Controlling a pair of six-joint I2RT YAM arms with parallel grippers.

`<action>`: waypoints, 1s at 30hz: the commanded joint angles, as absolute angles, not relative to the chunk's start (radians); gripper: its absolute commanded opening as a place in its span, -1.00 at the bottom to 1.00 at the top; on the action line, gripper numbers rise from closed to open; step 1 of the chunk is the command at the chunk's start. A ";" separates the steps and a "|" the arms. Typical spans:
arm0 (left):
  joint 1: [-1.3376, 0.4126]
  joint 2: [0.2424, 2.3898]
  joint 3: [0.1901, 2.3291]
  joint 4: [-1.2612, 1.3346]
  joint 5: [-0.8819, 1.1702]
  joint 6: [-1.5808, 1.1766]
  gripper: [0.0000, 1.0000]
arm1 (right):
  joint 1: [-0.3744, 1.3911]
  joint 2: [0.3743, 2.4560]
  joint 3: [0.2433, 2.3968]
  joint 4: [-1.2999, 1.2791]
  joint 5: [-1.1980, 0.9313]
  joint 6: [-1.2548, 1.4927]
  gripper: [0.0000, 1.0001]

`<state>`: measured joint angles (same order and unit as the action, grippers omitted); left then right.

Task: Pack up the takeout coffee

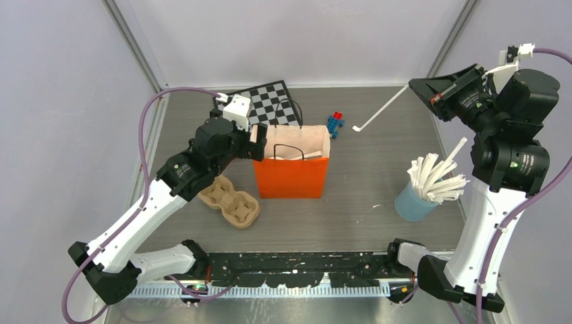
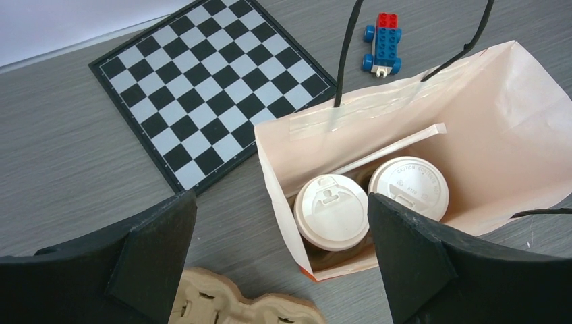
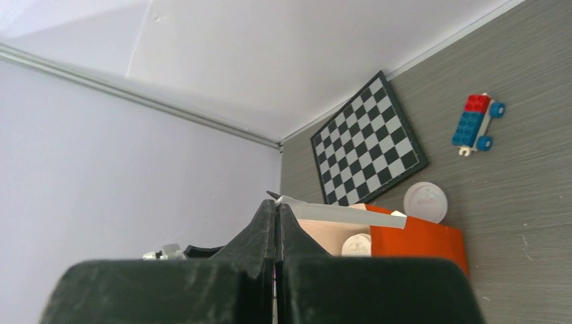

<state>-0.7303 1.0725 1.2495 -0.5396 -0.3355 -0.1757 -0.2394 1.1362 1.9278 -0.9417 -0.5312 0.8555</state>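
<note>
Two takeout coffee cups with white lids (image 2: 332, 212) (image 2: 409, 187) stand side by side inside the orange paper bag (image 1: 290, 177). A wrapped straw (image 2: 391, 147) leans across the bag behind them. My left gripper (image 2: 283, 270) hangs open over the bag's left rim and holds nothing; one finger (image 2: 155, 250) is outside the bag and the other (image 2: 411, 256) is over the cups. My right gripper (image 1: 415, 86) is raised at the far right, shut on a white wrapped straw (image 1: 379, 109) that slants down toward the table. In the right wrist view the straw (image 3: 344, 214) sticks out past the closed tips.
A tan pulp cup tray (image 1: 229, 200) lies left of the bag. A checkerboard (image 1: 266, 101) and a blue-and-red toy car (image 1: 335, 123) sit behind it. A pale blue tumbler (image 1: 413, 202) full of wrapped straws stands at the right.
</note>
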 commanded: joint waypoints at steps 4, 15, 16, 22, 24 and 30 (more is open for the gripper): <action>-0.724 1.041 1.270 -0.525 -0.367 -0.176 1.00 | -0.182 1.182 1.975 -0.855 -0.618 0.920 -0.99; -0.724 1.012 1.249 -0.528 -0.392 -0.177 1.00 | 0.241 1.323 2.111 -0.882 -0.388 0.896 -1.00; -0.724 1.008 1.249 -0.530 -0.393 -0.177 1.00 | 0.267 1.332 2.109 -0.867 -0.376 0.903 -0.99; -0.724 0.985 1.236 -0.532 -0.399 -0.178 1.00 | 0.410 1.375 2.050 -0.784 -0.292 0.868 -0.99; -0.724 0.978 1.231 -0.531 -0.402 -0.178 0.99 | 0.436 1.389 2.023 -0.760 -0.265 0.848 -0.99; -0.724 0.956 1.216 -0.531 -0.418 -0.177 1.00 | 0.502 1.423 1.899 -0.636 -0.247 0.872 -0.99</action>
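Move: The right hand, holding a wrapped straw by one end, has the orange paper bag about 23 cm to its left, some 3 cm farther out and its middle roughly 39 cm below. The toy car lies about 20 cm ahead and 6 cm left of the hand, on the table; the straw cup stands about 16 cm to its right and 7 cm back. From the left hand, the bag is some 9 cm right, 5 cm ahead and 20 cm below. Leftwards across the table, the right hand swings some 18 cm towards the orange bag, turning about 25 degrees counter-clockwise and keeping its shut grip on the straw. It ends by easing forward and sinking about 3 cm, bringing the straw's free end to the bag's mouth. The open, empty left hand backs off slightly to the left and up. ##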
